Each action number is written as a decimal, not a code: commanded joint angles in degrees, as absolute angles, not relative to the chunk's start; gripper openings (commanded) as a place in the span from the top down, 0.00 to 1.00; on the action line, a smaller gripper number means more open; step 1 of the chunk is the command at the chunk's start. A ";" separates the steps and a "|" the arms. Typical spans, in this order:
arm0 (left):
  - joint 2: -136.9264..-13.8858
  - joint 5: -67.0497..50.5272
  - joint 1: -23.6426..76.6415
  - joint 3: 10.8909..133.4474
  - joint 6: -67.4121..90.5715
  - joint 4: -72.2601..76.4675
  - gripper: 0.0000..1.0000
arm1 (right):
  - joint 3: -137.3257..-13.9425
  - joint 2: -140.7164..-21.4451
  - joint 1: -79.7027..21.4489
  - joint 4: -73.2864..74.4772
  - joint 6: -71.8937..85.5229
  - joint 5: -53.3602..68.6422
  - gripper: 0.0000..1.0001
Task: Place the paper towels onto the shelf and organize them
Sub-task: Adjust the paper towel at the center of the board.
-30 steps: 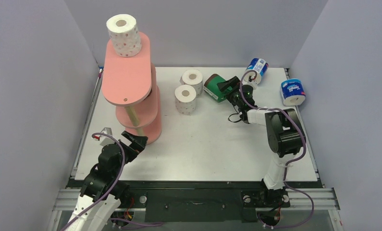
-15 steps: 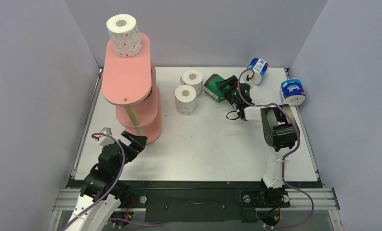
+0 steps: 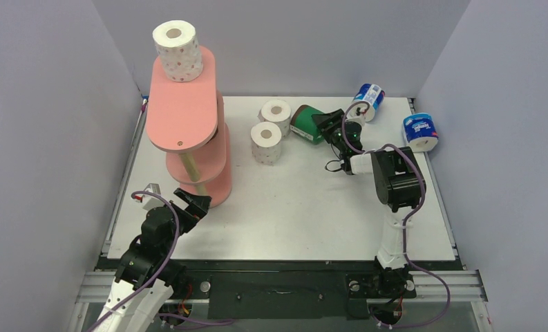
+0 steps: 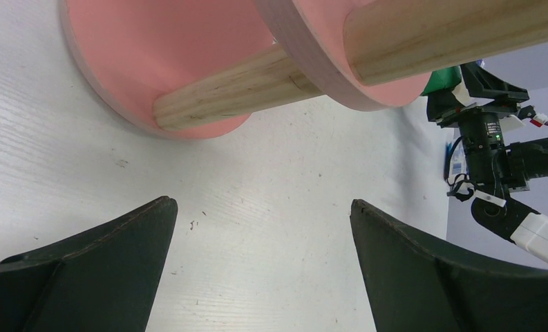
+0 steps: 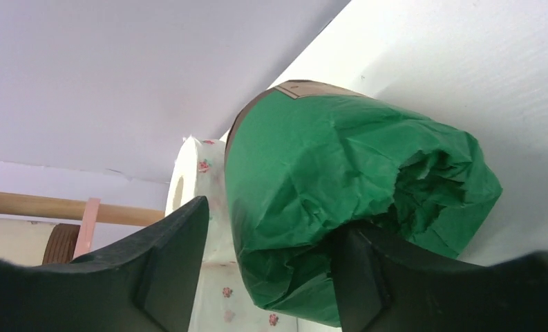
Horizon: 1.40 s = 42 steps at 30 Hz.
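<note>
On the top board of the salmon-pink shelf [image 3: 184,111] stands one white roll with red dots [image 3: 177,48]. Two more dotted rolls [image 3: 276,113] [image 3: 266,140] stand upright on the table. Beside them a green-wrapped roll [image 3: 304,123] lies on its side. My right gripper [image 3: 324,122] straddles the rim of that green roll [image 5: 326,180]. One finger [image 5: 374,277] sits in the crumpled end hollow. The other finger [image 5: 167,263] is outside, a thin gap off the wrapper, so the right gripper [image 5: 271,221] is open. My left gripper [image 4: 262,203] is open and empty by the shelf's foot [image 4: 174,55].
Two blue-white wrapped rolls [image 3: 369,99] [image 3: 420,131] lie at the far right, near the back and side walls. Grey walls close in the table on three sides. The shelf's wooden posts [image 4: 236,93] stand right ahead of the left gripper [image 3: 191,204].
The right gripper has pushed forward onto the green roll and its jaws have narrowed round the rim. The roll has shifted slightly left. The left arm has not moved.
</note>
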<state>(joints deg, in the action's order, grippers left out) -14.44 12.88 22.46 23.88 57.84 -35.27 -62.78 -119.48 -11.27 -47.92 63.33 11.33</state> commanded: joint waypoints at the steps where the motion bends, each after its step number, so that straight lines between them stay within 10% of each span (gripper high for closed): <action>1: -14.53 13.70 22.76 24.66 58.00 -34.48 0.04 | -63.41 -121.13 -10.91 -56.34 64.42 13.22 0.47; 21: -13.10 13.58 22.77 24.69 57.66 -34.98 0.04 | -52.64 -106.96 -9.09 -55.19 63.21 14.69 0.74; 33: -12.36 12.23 23.52 24.69 57.52 -34.68 0.04 | -52.63 -71.62 -21.62 -3.17 31.84 -0.76 0.74; 42: -12.28 11.96 23.56 23.83 58.87 -33.80 0.04 | -65.36 -67.17 -41.97 28.43 14.20 -13.90 0.73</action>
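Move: The green paper towel lies on the table just beyond the right fingers, its middle some 3 cm ahead, 4 cm left and 3 cm below, open end towards the hand. The far flowered roll stands about 15 cm left and 4 cm ahead of that hand, the near one 18 cm left and 4 cm back; a blue roll lies 17 cm right, 11 cm ahead. From the left hand the green paper towel is roughly 35 cm ahead, 32 cm right and 8 cm lower. The green paper towel's crumpled open end, already straddled by the right fingers, one of them in its core, is pinched as they close to about half their gap with a slight dip of the hand. The hand then draws it back over 20 cm and up about 13 cm, swinging left late while its left side rolls down some 45 degrees and it turns counter-clockwise. ##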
